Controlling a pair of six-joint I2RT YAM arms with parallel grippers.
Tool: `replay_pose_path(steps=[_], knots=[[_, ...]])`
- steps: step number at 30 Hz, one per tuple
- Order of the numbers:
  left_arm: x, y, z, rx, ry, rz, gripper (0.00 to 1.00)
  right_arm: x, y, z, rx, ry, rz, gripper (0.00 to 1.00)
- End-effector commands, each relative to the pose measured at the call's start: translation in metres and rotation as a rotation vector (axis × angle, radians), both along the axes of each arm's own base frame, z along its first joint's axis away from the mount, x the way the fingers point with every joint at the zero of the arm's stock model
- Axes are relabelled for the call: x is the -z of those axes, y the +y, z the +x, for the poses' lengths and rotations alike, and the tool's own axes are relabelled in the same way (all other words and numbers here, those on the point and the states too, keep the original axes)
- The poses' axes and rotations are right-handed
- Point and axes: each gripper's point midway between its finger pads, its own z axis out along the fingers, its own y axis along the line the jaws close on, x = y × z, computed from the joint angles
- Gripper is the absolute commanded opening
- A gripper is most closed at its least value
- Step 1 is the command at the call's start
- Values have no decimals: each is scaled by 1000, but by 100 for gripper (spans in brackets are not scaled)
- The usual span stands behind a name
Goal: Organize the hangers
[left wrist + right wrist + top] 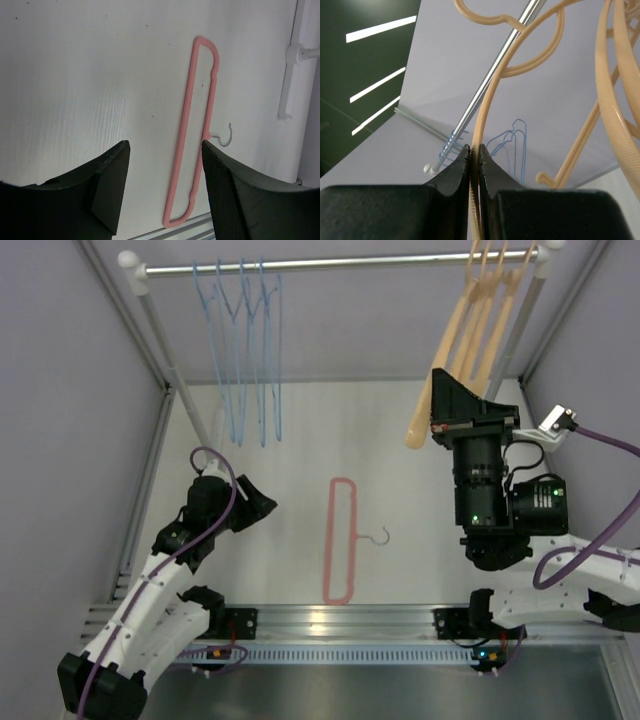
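A pink-red hanger (340,540) with a metal hook lies flat on the white table, also seen in the left wrist view (182,134). Several thin light-blue hangers (240,350) hang at the left of the silver rail (340,262). Several peach-orange hangers (485,310) hang at its right end. My right gripper (437,375) is raised under them, shut on the thin edge of one peach-orange hanger (485,100), which runs up between its jaws (475,150). My left gripper (260,498) hovers open and empty left of the pink-red hanger (165,145).
White rack posts (165,350) (520,330) slope up to the rail's ends. Grey enclosure walls close in the left, right and back. An aluminium strip (340,620) runs along the table's near edge, just below the pink-red hanger's lower end.
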Motion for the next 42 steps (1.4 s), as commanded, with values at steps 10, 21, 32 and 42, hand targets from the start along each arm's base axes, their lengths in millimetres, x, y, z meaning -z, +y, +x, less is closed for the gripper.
replay_pose_path(steps=[10,21,32,42], knots=[[-3,1,0,2,-18,-1,64,-26,-6,15,-59,-48,47,0],[-6,2,1,0,-31,0,64,-27,1,22,-45,-44,12,0],[-8,3,0,3,-35,12,64,-26,2,40,23,-18,7,0],[-10,4,1,5,-36,18,64,-21,-8,56,56,15,32,0]])
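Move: The right hand holds the last tan hanger by its shoulder, body trailing back and hook end towards the rod. The stretch of rod meant for the hook is about 19 cm ahead, 6 cm to the right and 12 cm higher. The hung tan hangers' bodies stand some 12 cm ahead and 10 cm to the right, slightly higher; the right post's top is about 19 cm ahead, 22 cm right. From the idle left hand that stretch of rod lies roughly 18 cm ahead, 34 cm right and 50 cm up. The right hand, still pinching the tan hanger, eases forward a couple of centimetres towards the rod, lifts a little over 1 cm and sinks back about as much. It then pushes on forward, straying about 1.5 cm left and returning, to make roughly 5.5 cm of reach in all beside the hung tan hangers, the wrist turning only some five degrees and the fingers staying shut. ##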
